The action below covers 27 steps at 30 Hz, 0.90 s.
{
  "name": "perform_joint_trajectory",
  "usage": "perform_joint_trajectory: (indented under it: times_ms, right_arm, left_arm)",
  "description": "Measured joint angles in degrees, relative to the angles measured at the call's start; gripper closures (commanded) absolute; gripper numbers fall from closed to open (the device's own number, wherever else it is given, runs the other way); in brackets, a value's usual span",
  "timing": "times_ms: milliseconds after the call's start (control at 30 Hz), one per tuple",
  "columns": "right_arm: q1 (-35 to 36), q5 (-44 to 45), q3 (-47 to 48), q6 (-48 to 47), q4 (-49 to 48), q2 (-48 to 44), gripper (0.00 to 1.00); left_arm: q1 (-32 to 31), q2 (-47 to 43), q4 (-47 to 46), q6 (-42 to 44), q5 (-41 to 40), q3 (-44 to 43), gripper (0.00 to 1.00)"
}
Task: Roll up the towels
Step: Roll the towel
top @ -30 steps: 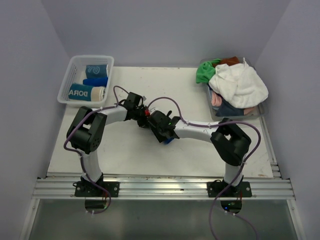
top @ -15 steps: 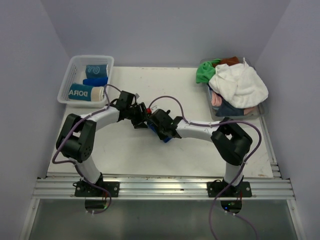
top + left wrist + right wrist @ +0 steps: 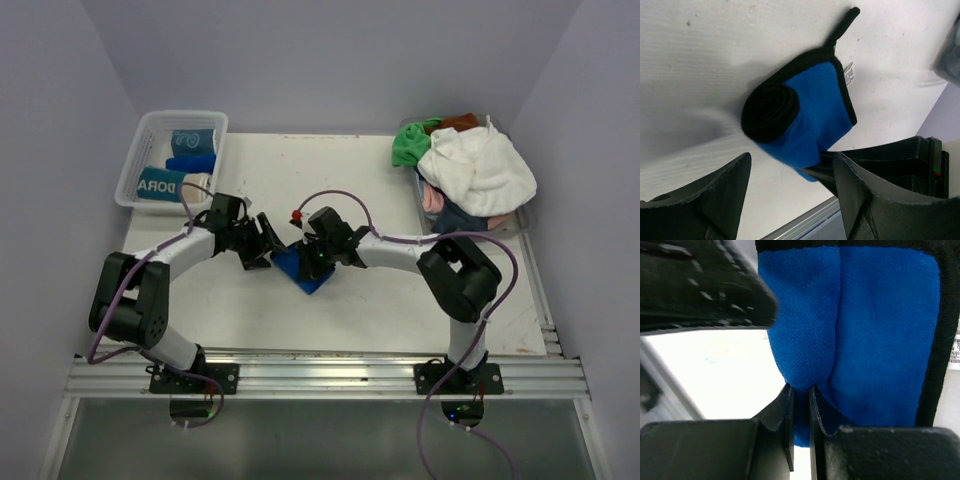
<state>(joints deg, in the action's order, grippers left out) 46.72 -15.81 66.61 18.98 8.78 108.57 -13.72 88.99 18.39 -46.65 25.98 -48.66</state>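
Note:
A royal blue towel [image 3: 303, 271] with black trim lies mid-table, rolled up. In the left wrist view the towel [image 3: 810, 110] shows its black spiral end. My right gripper [image 3: 309, 261] is shut on a fold at the towel's near edge. Up close, the right gripper [image 3: 800, 388] has its jaws pinched on the blue cloth [image 3: 865, 325]. My left gripper [image 3: 266, 245] stands open just left of the roll. In its own view the left gripper [image 3: 792, 161] holds nothing, and the roll lies just beyond its fingertips.
A clear mesh basket [image 3: 133, 165] at the back left holds three rolled towels: teal [image 3: 193, 141], blue [image 3: 190, 162] and teal-beige lettered [image 3: 172, 186]. A bin [image 3: 523, 228] at the back right is heaped with white [image 3: 478, 170], green [image 3: 409, 146] and pink [image 3: 432, 200] towels.
My left gripper has opened, let go of the blue roll and drawn back to the left. My right gripper has shut on the towel's fold and shifted left.

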Motion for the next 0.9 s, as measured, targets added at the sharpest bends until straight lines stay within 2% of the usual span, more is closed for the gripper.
perform_joint_trajectory:
  times_ms: [267, 600, 867, 900]
  right_arm:
    - [-4.9, -18.3, -1.5, 9.5, -6.3, 4.0, 1.0]
    - [-8.7, -29.4, -5.2, 19.6, -15.8, 7.0, 1.0]
    - [-9.1, -32.8, -5.9, 24.0, -20.2, 9.3, 1.0]
    - [-9.2, -32.7, -5.9, 23.8, -20.1, 9.3, 0.96]
  left_arm:
    - [0.0, 0.0, -1.1, 0.0, 0.0, 2.4, 0.32]
    - [0.0, 0.0, -3.0, -0.3, 0.3, 4.2, 0.33]
    - [-1.4, 4.7, -6.3, -1.7, 0.2, 4.2, 0.58]
    - [-1.5, 5.3, -6.5, -2.0, 0.2, 4.2, 0.64]
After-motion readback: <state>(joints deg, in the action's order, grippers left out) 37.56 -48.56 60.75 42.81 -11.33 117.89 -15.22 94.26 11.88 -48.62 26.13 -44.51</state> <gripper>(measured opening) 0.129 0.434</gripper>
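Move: The left hand, open and empty, has the left end of the half-rolled blue towel about 4 cm to its right, 1 cm nearer the base and 4 cm below. The towel's hanging loop is some 8 cm to its right, 3 cm ahead and 5 cm down. The right hand already pinches the roll; that left end lies about 6 cm to its left and 3 cm ahead, at its own height, and the loose flap's middle 3 cm ahead, 1 cm right and 2 cm lower. Still pinching the roll, the right fingers draw it back about 2 cm and slightly left while the wrist turns nearly 40 degrees, bringing the fingertips from steeply down-left to a flatter leftward aim. The left hand sinks about 4 cm, at first easing slightly back, then pauses before dropping onto the roll's left end and partly closing around it. ##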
